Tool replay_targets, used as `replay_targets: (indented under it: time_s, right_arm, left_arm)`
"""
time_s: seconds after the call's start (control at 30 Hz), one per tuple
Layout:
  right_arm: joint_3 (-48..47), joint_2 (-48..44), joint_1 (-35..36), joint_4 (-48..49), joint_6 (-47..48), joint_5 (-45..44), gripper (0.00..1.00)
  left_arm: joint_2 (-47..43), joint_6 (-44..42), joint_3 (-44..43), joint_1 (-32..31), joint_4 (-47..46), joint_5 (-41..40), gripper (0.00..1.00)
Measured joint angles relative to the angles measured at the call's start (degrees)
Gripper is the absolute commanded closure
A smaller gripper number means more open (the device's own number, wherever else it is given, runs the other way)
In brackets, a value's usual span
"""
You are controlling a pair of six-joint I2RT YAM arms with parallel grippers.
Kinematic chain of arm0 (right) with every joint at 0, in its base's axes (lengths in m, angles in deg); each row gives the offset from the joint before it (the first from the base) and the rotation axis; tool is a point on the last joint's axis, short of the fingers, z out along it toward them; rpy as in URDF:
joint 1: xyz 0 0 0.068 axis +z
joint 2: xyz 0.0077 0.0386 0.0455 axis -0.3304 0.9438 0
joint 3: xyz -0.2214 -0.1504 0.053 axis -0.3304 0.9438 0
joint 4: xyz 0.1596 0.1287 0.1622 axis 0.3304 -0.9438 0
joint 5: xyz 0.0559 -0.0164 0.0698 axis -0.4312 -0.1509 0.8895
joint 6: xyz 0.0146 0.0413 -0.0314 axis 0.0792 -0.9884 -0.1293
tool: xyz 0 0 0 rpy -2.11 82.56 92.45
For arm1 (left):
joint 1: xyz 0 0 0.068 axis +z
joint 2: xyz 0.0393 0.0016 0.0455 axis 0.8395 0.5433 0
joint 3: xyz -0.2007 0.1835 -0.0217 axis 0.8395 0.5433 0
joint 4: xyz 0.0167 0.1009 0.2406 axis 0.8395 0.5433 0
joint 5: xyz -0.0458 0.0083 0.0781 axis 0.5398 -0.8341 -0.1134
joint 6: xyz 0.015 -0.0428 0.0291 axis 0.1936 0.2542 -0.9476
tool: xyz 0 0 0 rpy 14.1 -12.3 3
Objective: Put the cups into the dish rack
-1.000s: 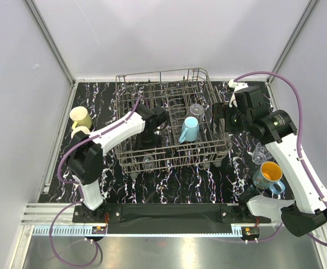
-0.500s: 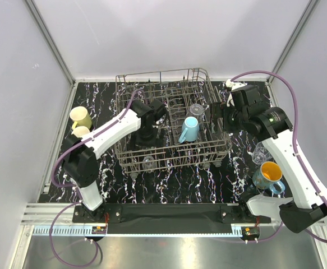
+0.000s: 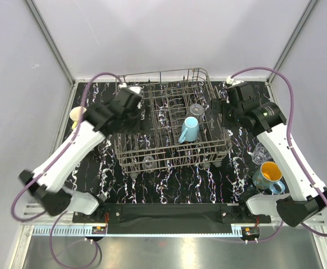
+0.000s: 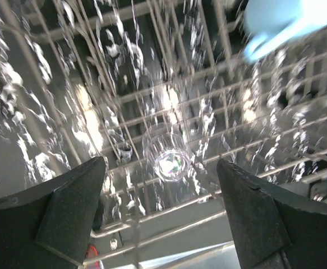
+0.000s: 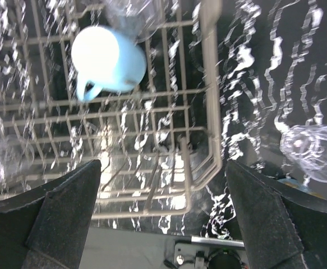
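Note:
The dish rack (image 3: 169,152) stands mid-table. In it are a light blue mug (image 3: 189,129), a clear glass (image 3: 196,109) behind it and a clear glass (image 3: 147,162) at the front left. My left gripper (image 3: 132,117) hangs open and empty over the rack's left edge. In the left wrist view that front glass (image 4: 169,154) lies beyond my open left gripper (image 4: 160,213). My right gripper (image 3: 218,115) is open and empty over the rack's right edge. A yellow mug (image 3: 76,114) shows half hidden behind the left arm.
On the table right of the rack stand a clear glass (image 3: 260,152) and a teal-blue mug with orange inside (image 3: 268,175). The right wrist view shows the blue mug (image 5: 110,59), the rack's corner (image 5: 208,84) and that loose glass (image 5: 314,148). White walls enclose the table.
My left gripper opened wider and the arm rose and drew back left out of the rack, leaving the glass at the front left. The right gripper shifted slightly toward the back.

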Motion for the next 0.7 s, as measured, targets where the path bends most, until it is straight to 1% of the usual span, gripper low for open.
replay_targets:
  time_s: [0.17, 0.23, 0.3, 0.37, 0.43, 0.47, 0.5, 0.57, 0.63, 0.7]
  right_arm:
    - [-5.4, 2.82, -0.5, -0.94, -1.51, -6.38, 0.02]
    - [-9.14, 4.83, -2.56, -1.75, -1.64, -8.39, 0.04]
    - [-13.22, 7.15, -7.41, -1.79, -1.79, -10.01, 0.07]
    - [-15.72, 8.76, -12.48, -1.66, -1.88, -11.19, 0.12]
    - [-17.16, 10.12, -17.42, -1.64, -1.9, -12.96, 0.15]
    - [-17.42, 10.75, -19.8, -1.64, -1.95, -13.49, 0.19]
    - [-17.46, 11.34, -21.94, -1.62, -2.03, -13.64, 0.26]
    - [-16.68, 12.7, -26.45, -0.76, -2.51, -14.12, 0.32]
    - [-14.12, 13.31, -30.05, 0.85, -3.43, -14.21, 0.32]
    - [-9.25, 13.49, -33.92, 3.04, -4.48, -13.79, 0.32]
  left_arm:
    - [-11.15, -1.95, 5.22, 1.07, -6.91, -3.65, 0.13]
    - [-14.91, -3.08, 7.21, 1.09, -9.7, -4.37, 0.12]
    - [-18.14, -4.15, 9.11, 1.11, -12.0, -4.31, 0.12]
    - [-21.24, -5.2, 10.97, 1.11, -14.34, -3.76, 0.12]
    - [-23.71, -5.62, 12.83, 1.16, -16.39, -2.47, 0.12]
    - [-24.74, -5.66, 13.94, 1.16, -17.27, -1.49, 0.12]
    - [-25.7, -5.66, 15.39, 1.18, -18.49, -0.5, 0.12]
    - [-27.02, -5.64, 18.03, 1.2, -19.32, 1.77, 0.12]
    - [-27.71, -5.64, 20.37, 1.2, -19.61, 3.8, 0.12]
    - [-28.09, -5.64, 21.68, 1.2, -19.15, 5.46, 0.12]
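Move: The glass on the table right of the rack lies about 20 cm to the right hand's right, 3 cm back and 22 cm below; the orange-lined mug is some 8 cm nearer the base than that glass and 2 cm farther right. The light blue mug in the rack sits 6 cm ahead, 10 cm left and 18 cm below. From the left hand, the pink cup is about 7 cm ahead, 25 cm left, 20 cm down; the racked glass is 6 cm back, 2 cm right, 16 cm below. Touching nothing, the empty right hand swings off the rack towards the table glass, some 22 cm right and 7 cm forward, arching up about 5 cm and back down, turning clockwise about 45 degrees while its fingers close by roughly a third. The open left hand keeps leaving the racked glass: up about 7 cm and slightly left, fingers tipping forward-up, then back 4 cm while sinking about 3. ##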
